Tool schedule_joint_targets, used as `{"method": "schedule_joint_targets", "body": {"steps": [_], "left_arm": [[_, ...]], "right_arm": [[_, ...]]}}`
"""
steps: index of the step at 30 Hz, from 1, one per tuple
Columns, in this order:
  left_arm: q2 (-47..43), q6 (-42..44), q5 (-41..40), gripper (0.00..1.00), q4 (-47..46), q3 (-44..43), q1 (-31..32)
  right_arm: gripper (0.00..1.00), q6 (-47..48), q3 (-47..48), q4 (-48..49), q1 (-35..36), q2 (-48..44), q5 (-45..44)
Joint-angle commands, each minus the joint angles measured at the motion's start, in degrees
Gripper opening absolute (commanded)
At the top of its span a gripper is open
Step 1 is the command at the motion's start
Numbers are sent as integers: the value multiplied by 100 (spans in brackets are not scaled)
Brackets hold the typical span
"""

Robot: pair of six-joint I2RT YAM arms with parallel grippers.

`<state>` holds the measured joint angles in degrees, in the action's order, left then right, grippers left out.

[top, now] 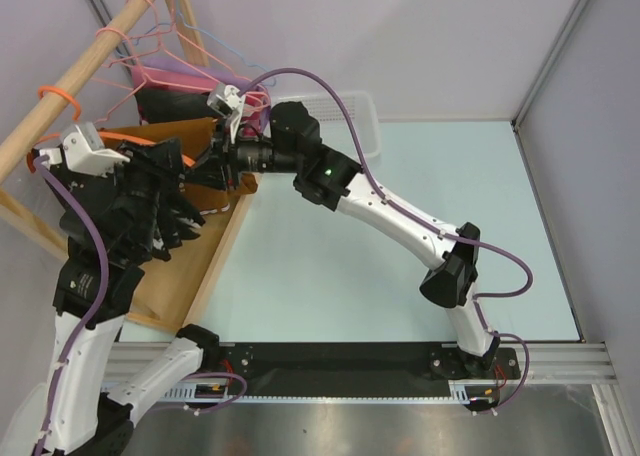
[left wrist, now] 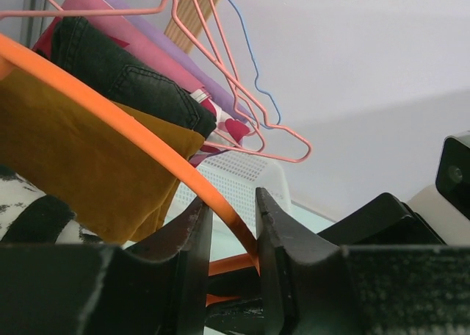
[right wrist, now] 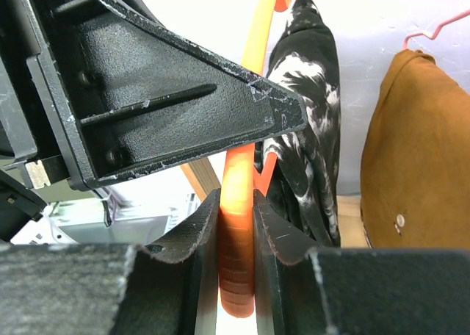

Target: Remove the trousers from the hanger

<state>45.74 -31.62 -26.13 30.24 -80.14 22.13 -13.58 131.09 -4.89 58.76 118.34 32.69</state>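
Observation:
An orange hanger (left wrist: 147,140) runs slantwise between my left gripper's (left wrist: 231,203) fingers, which are shut on it. Rust-brown trousers (left wrist: 81,159) hang behind it, and a patch of the black-and-white print trousers (left wrist: 18,199) shows at the lower left. My right gripper (right wrist: 236,197) is shut on the same orange hanger (right wrist: 239,203). Beyond it hang the print trousers (right wrist: 308,107) and the brown trousers (right wrist: 418,151) with a small button (right wrist: 400,221). In the top view both grippers, left (top: 188,188) and right (top: 222,156), meet at the brown cloth (top: 185,141) by the rack.
A wooden rail (top: 70,81) carries several pink wire hangers (left wrist: 242,107) and dark grey and pink clothes (left wrist: 125,74). A white perforated basket (top: 350,116) stands behind the right arm. A wooden base board (top: 190,266) lies under the rack at the left.

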Motion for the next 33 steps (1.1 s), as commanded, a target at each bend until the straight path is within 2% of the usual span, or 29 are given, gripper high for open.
{"method": "schedule_joint_targets", "body": {"steps": [1,7,17,21,25,33], "left_arm": [[111,402,933,28,-616,-572,2],[313,437,1119,27,-598,-985,2],[577,165,1936,23,-484,-1864,2],[542,-99,2348,22,-431,-1944,2],[507,-257,2569,22,-414,-1918,2],[349,-600,3087,24,-370,-1769,2]], "right_arm": [[0,-197,373,251,21,242,106],[0,-40,339,190,100,181,19],[0,146,-100,436,241,-179,-157],[0,216,-530,812,355,-548,-297],[0,260,-1347,1191,452,-1058,-368],[0,506,-2183,1016,856,-1805,-860]]}}
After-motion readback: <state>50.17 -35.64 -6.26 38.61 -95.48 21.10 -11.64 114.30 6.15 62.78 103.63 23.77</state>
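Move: Both hands already hold the orange hanger's right arm. Its hook on the wooden rod lies some 13 cm to the left hand's left, about 2 cm ahead and 11 cm above. From the right hand it is roughly 17 cm left, 2 cm ahead and 12 cm above. The black-and-white trousers hang about 7 cm left of the left hand, level with it fore and aft, 11 cm below; the brown trousers are some 11 cm ahead of it, 8 cm left and 6 cm below. Keeping their pinch on the hanger's right arm, both hands lift it together, about 5 cm in all: nearly straight up first, then, still rising, swinging back and to the right by some 4 cm each way, away from the brown trousers. The left wrist turns roughly 20 degrees clockwise; the right rolls about 10 degrees. ##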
